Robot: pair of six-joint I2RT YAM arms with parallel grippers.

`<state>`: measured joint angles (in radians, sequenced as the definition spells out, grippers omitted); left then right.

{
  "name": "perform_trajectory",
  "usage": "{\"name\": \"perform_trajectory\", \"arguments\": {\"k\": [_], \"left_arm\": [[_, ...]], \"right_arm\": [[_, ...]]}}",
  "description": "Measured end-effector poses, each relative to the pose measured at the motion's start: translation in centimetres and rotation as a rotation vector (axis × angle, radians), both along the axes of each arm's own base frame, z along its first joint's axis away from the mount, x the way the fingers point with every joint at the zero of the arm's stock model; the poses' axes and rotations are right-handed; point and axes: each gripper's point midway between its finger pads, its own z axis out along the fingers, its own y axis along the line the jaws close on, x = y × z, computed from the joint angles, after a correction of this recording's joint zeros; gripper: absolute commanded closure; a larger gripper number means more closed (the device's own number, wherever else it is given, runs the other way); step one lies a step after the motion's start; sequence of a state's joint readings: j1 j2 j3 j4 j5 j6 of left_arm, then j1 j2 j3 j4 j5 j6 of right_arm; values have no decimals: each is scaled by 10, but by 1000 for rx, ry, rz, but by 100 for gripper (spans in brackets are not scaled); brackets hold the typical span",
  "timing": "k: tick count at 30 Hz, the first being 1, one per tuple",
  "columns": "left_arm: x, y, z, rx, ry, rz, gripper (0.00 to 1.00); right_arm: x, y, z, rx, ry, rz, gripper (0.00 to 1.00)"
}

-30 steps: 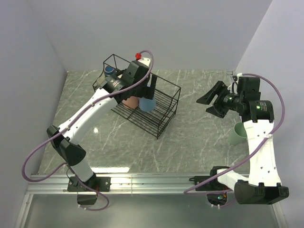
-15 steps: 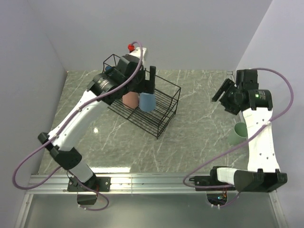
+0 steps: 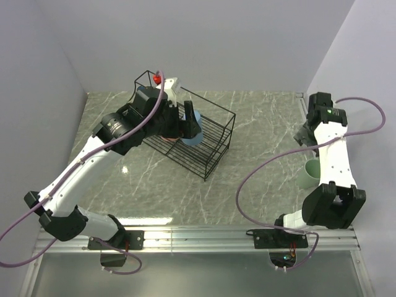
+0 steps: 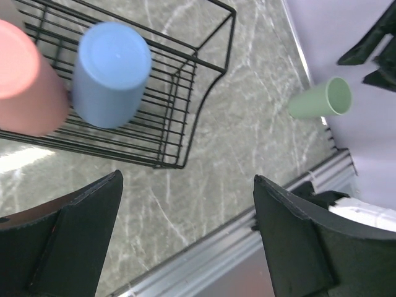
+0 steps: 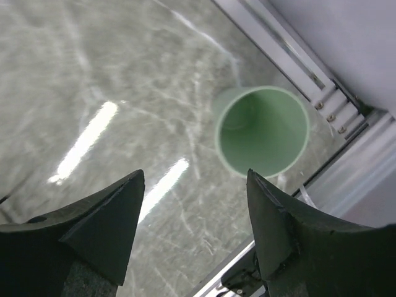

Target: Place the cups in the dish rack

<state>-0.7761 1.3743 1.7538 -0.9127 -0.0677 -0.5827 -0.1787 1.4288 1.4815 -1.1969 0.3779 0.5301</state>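
Observation:
The black wire dish rack (image 3: 213,137) (image 4: 204,93) stands at the back left of the table. A blue cup (image 3: 194,136) (image 4: 110,74) and a salmon-pink cup (image 4: 25,80) stand upside down inside it, side by side. My left gripper (image 3: 190,120) (image 4: 185,235) hovers above the rack, open and empty. A pale-green cup (image 3: 309,174) (image 4: 322,99) (image 5: 263,131) stands upright on the table by the right wall. My right gripper (image 3: 302,134) (image 5: 195,229) hangs above and just beside it, open, holding nothing.
The right wall and a metal strip (image 5: 291,59) run close behind the green cup. An aluminium rail (image 3: 185,235) lines the near table edge. My left arm (image 3: 117,133) covers the rack's back left part in the top view.
My left gripper has pulled up and back from the blue cup, which stays in the rack. My right arm has swung toward the right wall and now points down over the green cup.

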Motion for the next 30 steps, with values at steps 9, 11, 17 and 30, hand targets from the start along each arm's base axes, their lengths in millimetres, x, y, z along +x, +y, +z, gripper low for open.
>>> {"name": "perform_trajectory", "arguments": {"k": [9,11,17,30], "left_arm": [[-10,-5,-8,-10,64,-31,10],[-11,-6,-10,-11,76,-34,10],[-12,-8,-10,-23,91,-34,11],[-14,-7,-15,-31,108,-23,7]], "right_arm": [[-27,-16,-58,41,85,-110,30],[-35,-22,-74,67,102,-143,32],[-40,-34,-99,130,109,-206,42],[-10,-16,-89,193,41,-114,100]]}}
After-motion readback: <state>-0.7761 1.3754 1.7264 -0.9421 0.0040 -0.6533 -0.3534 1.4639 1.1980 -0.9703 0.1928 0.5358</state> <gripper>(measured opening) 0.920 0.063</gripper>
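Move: The green cup stands upright below the empty right hand, its middle about 5 cm back, 4 cm to the right and some 14 cm lower. Far to that hand's left is the dish rack, its middle roughly 43 cm left, 13 cm ahead and 15 cm down; the blue cup in it is about 35 cm left, 8 cm ahead and 12 cm down. From the left hand the green cup lies about 38 cm right, 4 cm back and 30 cm down. The right fingers pinch the green cup's wall at the rim, one inside and one outside, on its forward-left side: the open hand sinks about 10 cm, drawing back and a little right and turning some 10 degrees clockwise, eases forward about 2 cm as the fingers shut, then starts up and slightly forward and left by 1 to 2 cm. ##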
